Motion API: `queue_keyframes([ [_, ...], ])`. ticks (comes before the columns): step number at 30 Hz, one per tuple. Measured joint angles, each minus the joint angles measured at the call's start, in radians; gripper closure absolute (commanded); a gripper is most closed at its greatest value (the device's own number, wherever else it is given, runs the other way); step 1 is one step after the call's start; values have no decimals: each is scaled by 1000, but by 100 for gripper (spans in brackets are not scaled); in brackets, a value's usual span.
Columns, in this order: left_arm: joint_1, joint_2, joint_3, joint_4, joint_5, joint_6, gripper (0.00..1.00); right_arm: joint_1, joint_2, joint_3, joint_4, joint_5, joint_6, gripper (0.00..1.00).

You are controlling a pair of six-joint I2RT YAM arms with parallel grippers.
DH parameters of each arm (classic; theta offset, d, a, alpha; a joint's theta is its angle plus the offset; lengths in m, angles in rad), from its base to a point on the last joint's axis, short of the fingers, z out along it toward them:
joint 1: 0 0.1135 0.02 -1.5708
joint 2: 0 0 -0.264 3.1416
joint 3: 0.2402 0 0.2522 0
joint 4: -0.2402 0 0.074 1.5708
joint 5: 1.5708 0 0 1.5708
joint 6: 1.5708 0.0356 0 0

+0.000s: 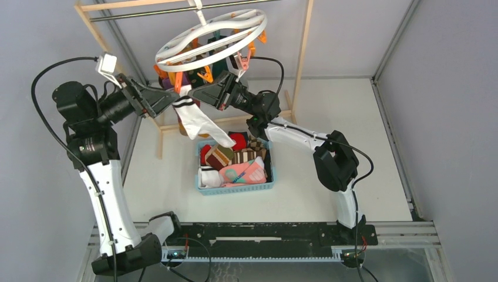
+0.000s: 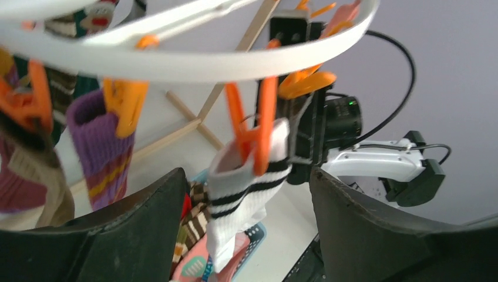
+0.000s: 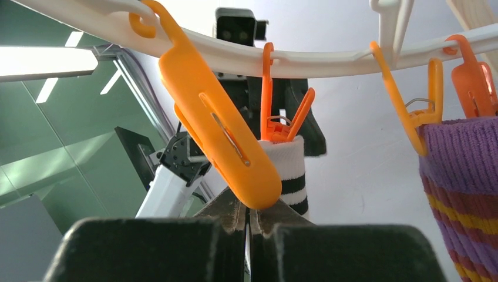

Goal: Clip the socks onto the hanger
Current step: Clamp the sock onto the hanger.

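The white ring hanger [image 1: 167, 47] hangs from the rail with orange clips. A white sock with black bands [image 1: 197, 120] dangles from an orange clip [image 2: 253, 138], its cuff pinched in it. My left gripper [image 2: 246, 176] stands open around that sock [image 2: 244, 200], with neither finger touching it. From the other side, my right gripper [image 3: 249, 207] is shut just below a loose orange clip [image 3: 217, 135], with the white sock's edge between its fingers. A purple striped sock [image 3: 464, 176] is clipped nearby. More socks [image 1: 218, 155] lie in the basket.
The blue basket [image 1: 235, 189] sits on the table under the hanger. The light wooden rack frame [image 1: 302, 53] stands behind it. Other clipped socks [image 2: 100, 147] hang at the left of the ring [image 2: 176, 64].
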Motion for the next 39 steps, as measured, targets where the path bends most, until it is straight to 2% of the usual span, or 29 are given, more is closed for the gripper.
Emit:
queue_keyframes([
  [5,43,-29,-103,-66,4,65,24,3,0,-1,-2,3,-1,100],
  [10,47,-31,-188,-95,25,90,39,6,0,-1,-14,3,-2,100],
  [12,47,-31,-206,-90,36,89,49,7,0,-1,-18,3,-3,100],
  [15,42,-31,-212,-74,50,80,72,11,0,-1,-27,3,-7,100],
  [17,40,-31,-212,-60,58,68,84,12,0,-1,-34,4,-10,100],
  [20,39,-31,-212,-31,70,47,99,12,0,-2,-42,11,-16,90],
  [22,39,-31,-214,-10,71,32,100,11,-3,-10,-43,16,-21,73],
  [24,39,-31,-214,7,71,22,100,8,-15,-41,-45,25,-27,52],
  [28,43,-31,-214,14,69,19,100,-10,-78,-167,-50,52,-50,33],
  [33,54,-32,-211,-4,52,38,100,-53,-145,-264,-45,70,-72,20],
  [39,58,-38,-207,-57,28,83,100,-85,-151,-248,-30,76,-79,19],
])
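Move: The white striped sock's cuff, hanging in its orange clip, is about 1 cm ahead, 2 cm right and 5 cm below the open left hand; that clip is about 1 cm ahead, 1 cm right and 1 cm below. From the left hand, the purple sock is roughly 6 cm ahead, 2 cm left and 5 cm down, and an empty yellow-orange clip 5 cm ahead, 8 cm right. The shut right hand holds the cuff's near edge, its middle some 2 cm left. Left hand drops about 7 cm and pinches the cuff; right fingers then let go, withdrawing 5 cm rightward and forward. ##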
